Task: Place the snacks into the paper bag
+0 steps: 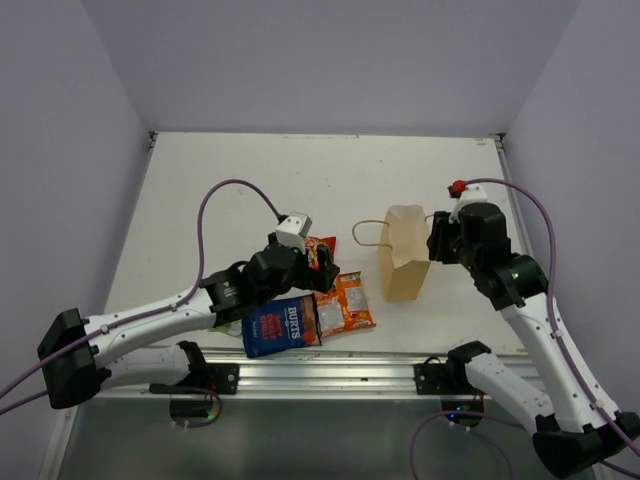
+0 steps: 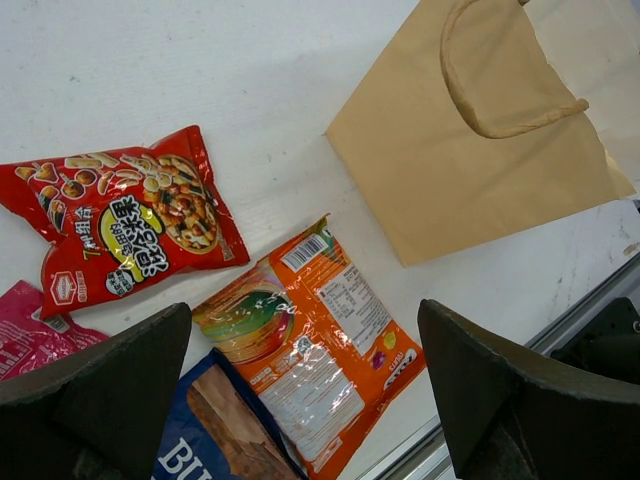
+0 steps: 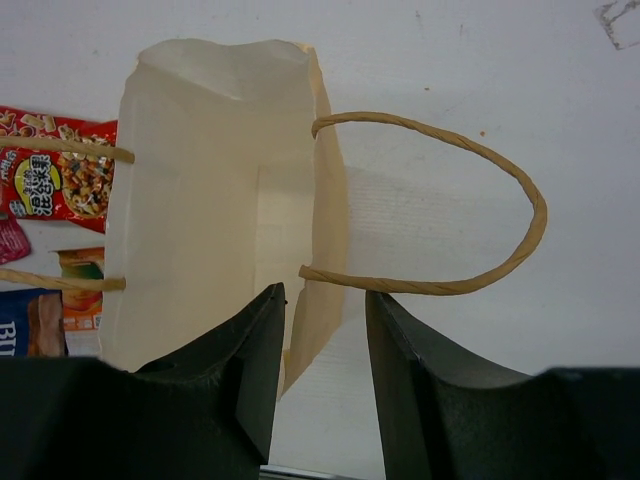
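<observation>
The tan paper bag (image 1: 404, 255) stands open-mouthed at mid-table. My right gripper (image 3: 322, 298) is open, its jaws straddling the near side wall of the paper bag (image 3: 200, 190) with a gap on each side; in the top view the right gripper (image 1: 434, 240) sits at the bag's right edge. The snacks lie left of the bag: a red packet (image 2: 130, 225), an orange packet (image 2: 315, 340), a blue Burts bag (image 2: 215, 435) and a pink packet (image 2: 25, 335). My left gripper (image 2: 303, 312) hangs wide open above the orange packet (image 1: 346, 303), holding nothing.
One loop handle (image 3: 525, 195) of the bag juts out to the right above the table; the other (image 3: 60, 150) hangs to the left. The metal rail (image 1: 330, 365) runs along the near table edge, just below the blue Burts bag (image 1: 281, 325).
</observation>
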Robot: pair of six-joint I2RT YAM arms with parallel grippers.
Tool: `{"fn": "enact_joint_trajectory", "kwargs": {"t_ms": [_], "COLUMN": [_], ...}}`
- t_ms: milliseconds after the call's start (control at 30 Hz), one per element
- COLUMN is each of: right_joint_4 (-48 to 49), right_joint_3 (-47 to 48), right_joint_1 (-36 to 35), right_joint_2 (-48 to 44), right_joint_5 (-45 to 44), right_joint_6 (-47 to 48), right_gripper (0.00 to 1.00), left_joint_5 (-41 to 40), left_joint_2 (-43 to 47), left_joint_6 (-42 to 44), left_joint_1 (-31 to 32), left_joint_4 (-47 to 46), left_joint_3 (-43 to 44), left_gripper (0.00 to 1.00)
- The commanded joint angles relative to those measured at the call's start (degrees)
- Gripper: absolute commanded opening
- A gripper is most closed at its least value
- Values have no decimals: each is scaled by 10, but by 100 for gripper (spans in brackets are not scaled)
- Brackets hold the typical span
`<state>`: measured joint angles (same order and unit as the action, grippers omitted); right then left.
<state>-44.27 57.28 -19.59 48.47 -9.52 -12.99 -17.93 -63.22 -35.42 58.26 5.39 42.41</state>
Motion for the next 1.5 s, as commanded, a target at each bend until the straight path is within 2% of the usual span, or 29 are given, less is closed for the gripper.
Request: {"fn": "enact_joint_trajectory", "kwargs": {"t_ms": [0, 300, 433, 533, 567, 700, 933, 1100, 1267, 1467], "right_joint_4": [16, 25, 33, 34, 35, 31, 22, 16, 14, 16], "right_joint_3": [28, 3, -10, -13, -13, -11, -9, -14, -16, -18], "right_joint_1": [0, -1, 0, -1, 0, -1, 0, -1, 0, 0], "right_joint_2": [0, 16, 28, 29, 29, 23, 14, 0, -4, -10], "right_joint_5": [10, 13, 19, 17, 16, 12, 12, 11, 11, 13], "right_joint_6": [-12, -14, -18, -17, -17, -16, -18, -21, -20, -19], "right_gripper": [43, 42, 35, 26, 18, 0, 0, 0, 0, 0], "left_joint_5": [4, 12, 7, -2, -4, -11, -24, -66, -33, 4], "left_joint_2": [-6, -21, -15, -10, -9, -7, -20, -52, -109, -159], "left_joint_6": [-4, -4, -4, -4, -4, -4, -10, -60, -126, -139], "left_joint_1": [2, 2, 2, 2, 2, 2, 2, 3, 4, 9], "left_joint_4": [-30, -37, -35, -32, -31, -28, -23, -13, -70, -210], "left_joint_3": [-2, -2, -6, -8, -9, -8, -10, -25, -58, -117], "left_gripper": [100, 100, 100, 100, 100, 100, 100, 97, 97, 96]}}
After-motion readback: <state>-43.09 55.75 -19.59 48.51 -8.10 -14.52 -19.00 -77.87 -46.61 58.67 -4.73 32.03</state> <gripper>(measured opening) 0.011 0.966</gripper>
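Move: The orange packet lies about 6 cm to the right of my left hand, 3 cm back and 16 cm below. The blue packet is some 9 cm back and 8 cm left, the red one about 10 cm ahead and 1 cm left, and the paper bag roughly 19 cm right and 4 cm farther out. The bag's right rim is about 2 cm below my right hand, 1 cm ahead and 1 cm left, with the bag's body some 8 cm left and 2 cm ahead. My right hand dips about 2 cm onto the bag's right rim, closes its half-open fingers to pinch the paper by the handle's near root, then rises about 1 cm and holds. Next my left hand, after barely moving, drops fast, some 11 cm, towards the orange packet, fingers wide open and tipping about 15 degrees further down. ##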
